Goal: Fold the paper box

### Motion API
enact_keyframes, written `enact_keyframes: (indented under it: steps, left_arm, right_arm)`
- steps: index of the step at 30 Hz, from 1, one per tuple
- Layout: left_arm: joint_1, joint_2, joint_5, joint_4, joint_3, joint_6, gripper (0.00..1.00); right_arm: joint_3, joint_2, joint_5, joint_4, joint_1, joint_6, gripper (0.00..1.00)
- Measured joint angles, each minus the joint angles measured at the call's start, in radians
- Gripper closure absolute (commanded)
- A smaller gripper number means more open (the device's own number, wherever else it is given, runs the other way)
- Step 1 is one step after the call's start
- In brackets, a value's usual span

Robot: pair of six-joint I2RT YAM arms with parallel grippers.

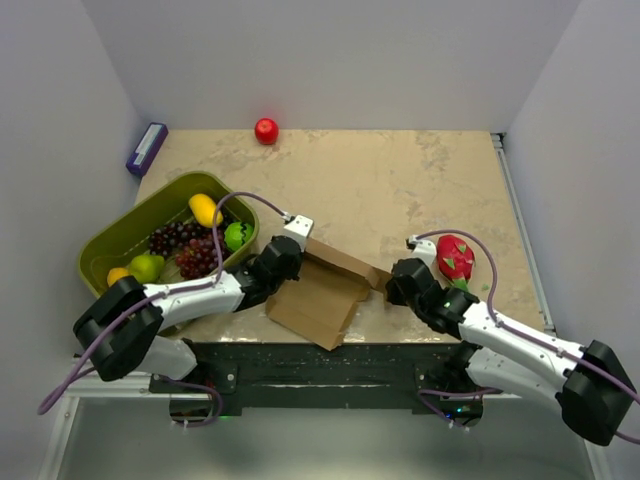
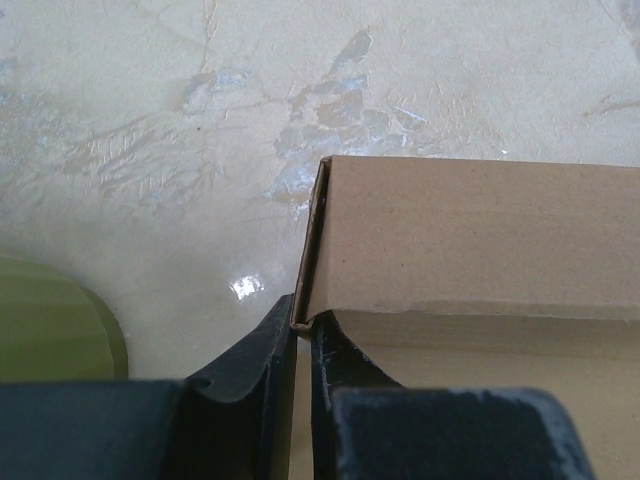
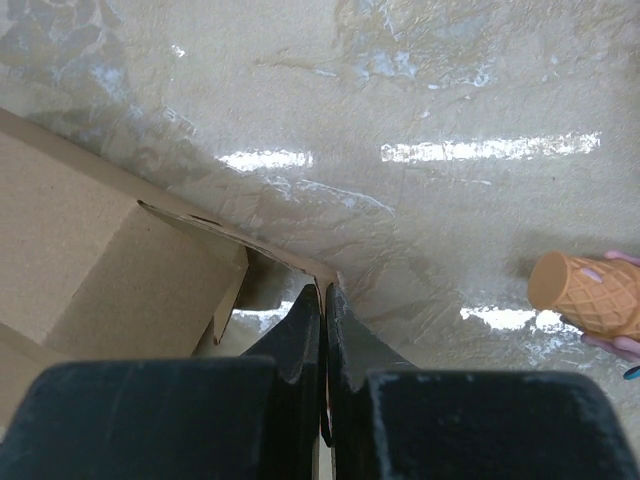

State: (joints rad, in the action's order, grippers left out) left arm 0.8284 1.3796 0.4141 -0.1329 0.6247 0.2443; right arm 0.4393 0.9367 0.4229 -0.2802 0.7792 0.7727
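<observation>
The paper box (image 1: 322, 295) is plain brown cardboard, half folded, lying near the table's front edge between the two arms. My left gripper (image 1: 287, 262) is at its left end. In the left wrist view that gripper (image 2: 303, 320) is shut on the corner edge of a raised wall of the box (image 2: 470, 230). My right gripper (image 1: 393, 283) is at the box's right end. In the right wrist view the right gripper (image 3: 323, 292) is shut on a thin side flap of the box (image 3: 110, 260).
An olive-green basket (image 1: 105, 250) of fruit stands at the left, close to the left arm, and its rim (image 2: 50, 320) shows in the left wrist view. A red apple (image 1: 266, 130) and a purple box (image 1: 146, 148) lie at the back. A dragon fruit (image 1: 455, 257) and a toy cone (image 3: 585, 293) sit right of the right gripper.
</observation>
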Motion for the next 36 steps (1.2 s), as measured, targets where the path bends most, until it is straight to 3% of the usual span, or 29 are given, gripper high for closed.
enact_keyframes:
  steps: [12,13,18,19,21,27,31,36]
  left_arm:
    - [0.071,0.079,0.093,-0.044,0.004,0.087,1.0]
    - [0.077,0.081,0.097,-0.047,0.004,0.092,0.91]
    - [0.083,0.079,0.076,-0.05,0.004,0.115,0.68]
    - [0.083,0.074,0.063,-0.047,0.004,0.12,0.59]
    - [0.083,0.051,0.035,-0.04,0.003,0.134,0.52]
    - [0.083,-0.085,-0.053,-0.015,-0.013,0.165,0.28]
    - [0.083,-0.159,-0.112,0.022,-0.032,0.182,0.21]
    - [0.083,-0.226,-0.18,0.103,-0.033,0.184,0.13]
  right_arm:
    - [0.0,-0.033,0.005,-0.043,0.0,0.005,1.0]
    - [0.0,-0.031,0.01,-0.045,0.0,0.005,0.99]
    - [0.04,0.015,0.055,-0.05,0.0,-0.026,0.94]
    - [0.051,0.023,0.062,-0.051,-0.001,-0.032,0.91]
    - [0.085,0.04,0.084,-0.057,-0.001,-0.058,0.86]
    - [0.146,0.044,0.119,-0.046,-0.001,-0.126,0.49]
    - [0.15,0.03,0.137,-0.058,-0.001,-0.154,0.29]
    - [0.15,-0.043,0.144,-0.097,-0.001,-0.15,0.21]
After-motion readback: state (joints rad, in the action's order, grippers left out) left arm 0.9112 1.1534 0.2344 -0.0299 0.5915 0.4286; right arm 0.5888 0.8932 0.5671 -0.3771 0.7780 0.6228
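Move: The left hand still pinches the left corner of the paper box's far wall; the box's middle lies about 7 cm back, 4 cm to its right and 4 cm below. The fruit basket's middle is some 28 cm to its left and level with it. The right hand grips the flap at the wall's other end, the box's middle about 15 cm left and 1 cm back. From that hand, the ice-cream toy is 7 cm right, straight across, and the dragon fruit 15 cm right, 7 cm ahead. Swinging the held box counter-clockwise, the left hand carries its corner 2 cm right and slightly down and the right hand starts nudging its flap forward. Both then spread wide and let go: the left rises 5 cm and draws back while rolling about 15 degrees; the right goes about 3 cm forward and 6 cm up off the flap. ##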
